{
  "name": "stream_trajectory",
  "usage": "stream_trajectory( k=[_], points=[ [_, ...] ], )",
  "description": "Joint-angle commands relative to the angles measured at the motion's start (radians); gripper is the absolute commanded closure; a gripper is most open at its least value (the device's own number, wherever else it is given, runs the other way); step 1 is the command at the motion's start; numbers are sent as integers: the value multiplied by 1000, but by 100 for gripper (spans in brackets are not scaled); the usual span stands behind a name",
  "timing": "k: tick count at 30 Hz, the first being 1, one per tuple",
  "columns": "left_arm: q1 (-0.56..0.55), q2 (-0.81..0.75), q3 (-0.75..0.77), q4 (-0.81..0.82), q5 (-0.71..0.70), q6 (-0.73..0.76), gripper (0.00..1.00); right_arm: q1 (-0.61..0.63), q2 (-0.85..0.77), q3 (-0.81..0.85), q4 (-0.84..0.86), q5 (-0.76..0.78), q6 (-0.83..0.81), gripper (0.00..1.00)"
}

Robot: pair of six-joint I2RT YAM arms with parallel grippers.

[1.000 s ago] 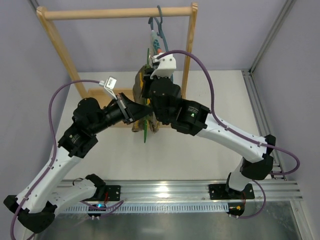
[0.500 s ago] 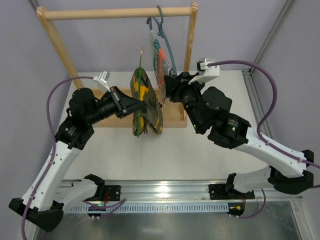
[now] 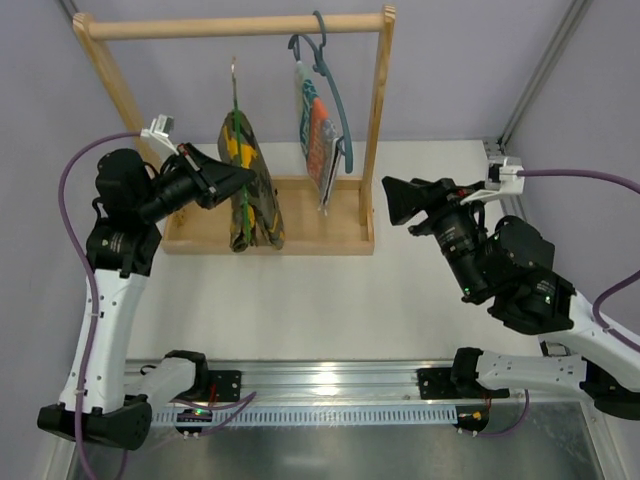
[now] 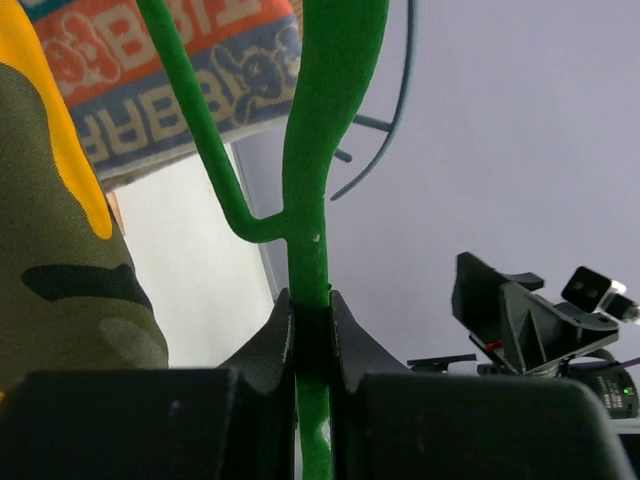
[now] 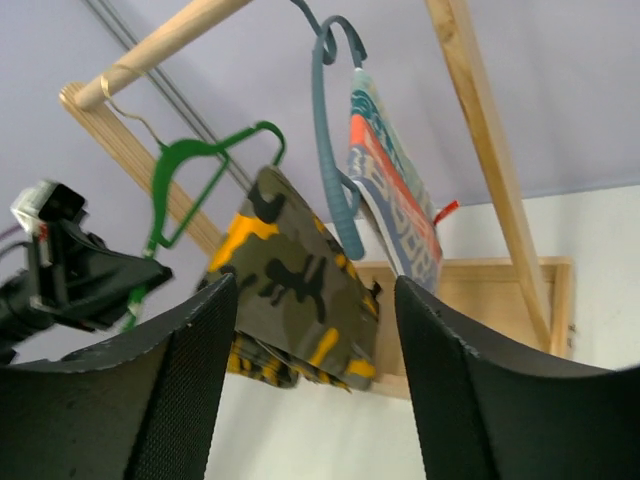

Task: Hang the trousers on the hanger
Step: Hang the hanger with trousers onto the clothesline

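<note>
The camouflage trousers (image 3: 245, 185) hang folded over the thin green hanger (image 5: 165, 180), below the wooden rail (image 3: 230, 26). My left gripper (image 3: 240, 176) is shut on the hanger's green stem (image 4: 325, 150), just left of the trousers (image 4: 60, 250). The hanger's metal hook (image 5: 122, 98) is still short of the rail. My right gripper (image 3: 392, 205) stands open and empty, just to the right of the rack. It faces the trousers (image 5: 300, 270) from a distance, which show between its fingers (image 5: 190, 390).
A grey-blue hanger (image 3: 335, 90) with a striped orange-teal cloth (image 3: 318, 140) hangs on the rail right of the trousers. The rack's wooden base (image 3: 300, 240) and right post (image 3: 378, 110) stand close by. An aluminium frame post (image 3: 540, 70) rises at the back right.
The left arm has carried the hanger and trousers left and upward toward the rail. The right gripper has let go, drawn back to the right and opened.
</note>
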State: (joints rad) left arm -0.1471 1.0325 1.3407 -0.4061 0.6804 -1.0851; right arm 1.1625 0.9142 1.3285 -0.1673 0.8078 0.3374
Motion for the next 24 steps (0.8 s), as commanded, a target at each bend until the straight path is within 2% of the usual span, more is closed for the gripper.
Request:
stream_trajectory(
  k=[1, 2, 4, 10, 15, 18, 24],
  points=[
    [44, -25, 170, 121, 76, 114, 100, -4, -57, -61, -84, 50, 89, 31],
    [67, -19, 175, 141, 94, 102, 100, -4, -93, -75, -106, 56, 106, 14],
    [84, -6, 189, 190, 116, 53, 100, -4, -132, -124, -153, 70, 155, 7],
    [135, 54, 264, 249, 139, 7, 100, -3, -273, -239, -213, 83, 222, 6],
    [201, 130, 317, 293, 169, -44, 100, -3, -343, -249, -277, 113, 235, 5],
    [225, 176, 342, 381, 194, -99, 100, -3, -393, -255, -308, 125, 242, 5],
    [282, 285, 403, 426, 237, -121, 100, -3, -488, -298, -356, 151, 284, 5]
  ],
)
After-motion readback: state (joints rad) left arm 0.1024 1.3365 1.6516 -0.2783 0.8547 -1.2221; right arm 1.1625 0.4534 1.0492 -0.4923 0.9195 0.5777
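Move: The left hand already holds the green hanger with the trousers on it. The stretch of the clothesline bar meant for its hook lies about 20 cm ahead, 7 cm left and 12 cm above. The blue hanger with the cloth hangs 13 cm right, 20 cm ahead and slightly lower than the hand; the bar's left end is 22 cm left and 20 cm ahead, some 12 cm up. From the right hand, that bar stretch is about 25 cm ahead, 32 cm left and 7 cm higher. Still pinching the green hanger, the left hand lifts it about 6 cm while edging left, then carries it level and forward some 8 cm, still drifting left, bringing the hook to the clothesline bar. The empty right hand opens from half to wide and withdraws about 15 cm to the right, down and a little back, away from the hanger. ##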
